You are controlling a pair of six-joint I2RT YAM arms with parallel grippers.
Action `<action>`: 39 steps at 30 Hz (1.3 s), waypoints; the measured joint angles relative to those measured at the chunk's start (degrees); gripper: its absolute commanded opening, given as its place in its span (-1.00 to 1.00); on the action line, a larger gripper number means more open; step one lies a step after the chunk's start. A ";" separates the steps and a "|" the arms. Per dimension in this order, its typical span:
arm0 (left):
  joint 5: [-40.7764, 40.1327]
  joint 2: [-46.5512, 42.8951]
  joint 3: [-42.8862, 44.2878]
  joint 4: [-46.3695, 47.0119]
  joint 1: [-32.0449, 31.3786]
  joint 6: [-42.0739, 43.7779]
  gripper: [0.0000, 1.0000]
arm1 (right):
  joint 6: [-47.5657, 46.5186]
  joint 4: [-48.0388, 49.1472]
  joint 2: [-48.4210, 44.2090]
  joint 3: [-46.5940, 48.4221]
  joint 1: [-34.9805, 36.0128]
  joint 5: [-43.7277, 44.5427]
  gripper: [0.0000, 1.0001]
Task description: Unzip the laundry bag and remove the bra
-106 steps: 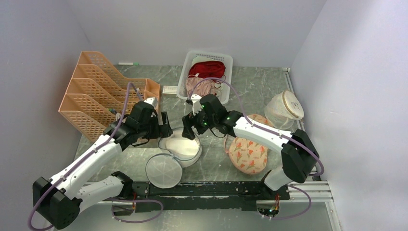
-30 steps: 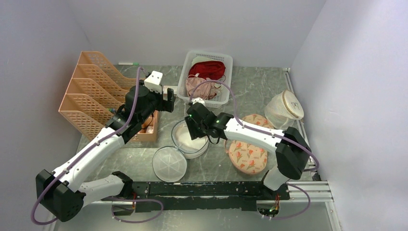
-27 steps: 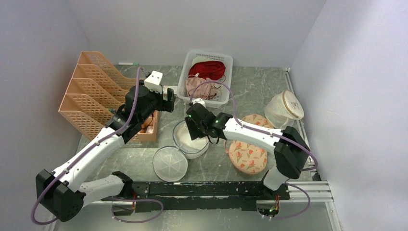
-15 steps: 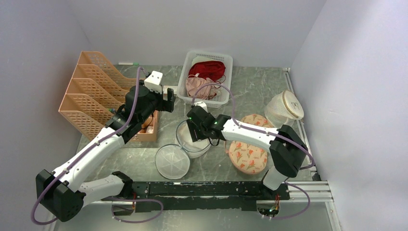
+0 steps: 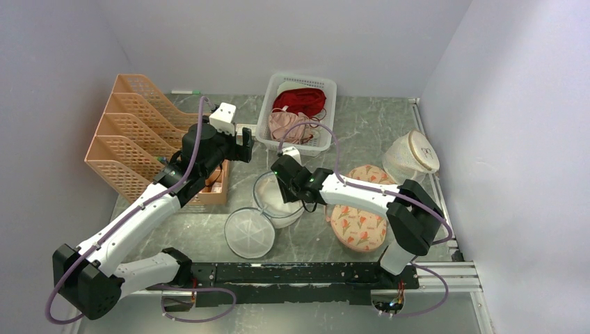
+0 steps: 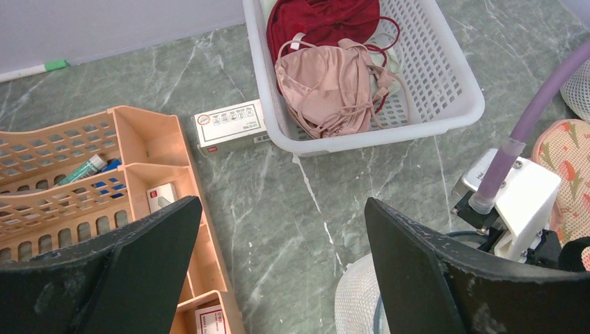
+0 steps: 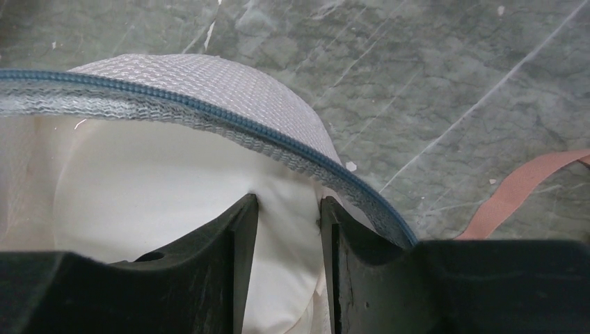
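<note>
The laundry bag (image 5: 273, 203) lies open mid-table, a white mesh drum with a blue-grey zipper rim (image 7: 209, 104). Its round lid (image 5: 248, 233) is flapped out toward the near edge. The white bra (image 7: 153, 188) fills the inside. My right gripper (image 5: 286, 192) reaches into the bag, and its jaws (image 7: 289, 209) are closing on a fold of the bra's white fabric just inside the rim. My left gripper (image 5: 240, 149) is open and empty, held above the table left of the bag; its fingers (image 6: 125, 271) stand wide apart, and the bag's mesh edge (image 6: 355, 306) shows below.
A white basket (image 5: 332, 104) at the back holds a dark red garment (image 5: 299, 99) and a pale pink garment (image 5: 289, 125). An orange organiser (image 5: 139, 132) stands on the left, with a small box (image 5: 245, 129) beside it. A floral pouch (image 5: 358, 216) and a translucent round bag (image 5: 412, 158) lie on the right.
My left gripper has risen and drawn back from the bag toward the back of the table. My right gripper has gone down into the bag onto the bra. Bag and lid shifted slightly right.
</note>
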 measured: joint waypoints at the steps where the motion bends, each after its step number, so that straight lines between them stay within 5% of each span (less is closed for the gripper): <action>1: 0.02 0.00 0.00 0.00 0.00 0.00 0.98 | -0.11 0.00 -0.02 0.00 0.00 0.44 -0.23; 12: 0.00 0.11 0.00 0.00 0.00 0.00 1.00 | -2.47 1.70 0.26 0.07 0.35 4.00 -0.45; 20: 0.00 0.37 0.00 0.00 0.00 0.00 1.00 | -3.91 2.93 2.01 0.15 0.35 4.70 -1.00; 39: 0.00 0.70 0.00 -0.02 0.00 0.00 1.00 | -5.42 5.51 -8.46 -0.46 0.55 -6.71 -1.00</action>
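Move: The white bra lies spread in the open laundry bag right at the right hand's half-open fingers, its middle about 1 cm ahead, 2 cm left and 2 cm below. The bag's mesh lid lies some 9 cm left and 8 cm back of that hand; the flowered case is about 20 cm right and 2 cm back. From the left hand the bra is roughly 12 cm back, 8 cm right and 20 cm down. The right fingers ease forward, shut on the white bra, then pull it up some 6 cm and leftward. ##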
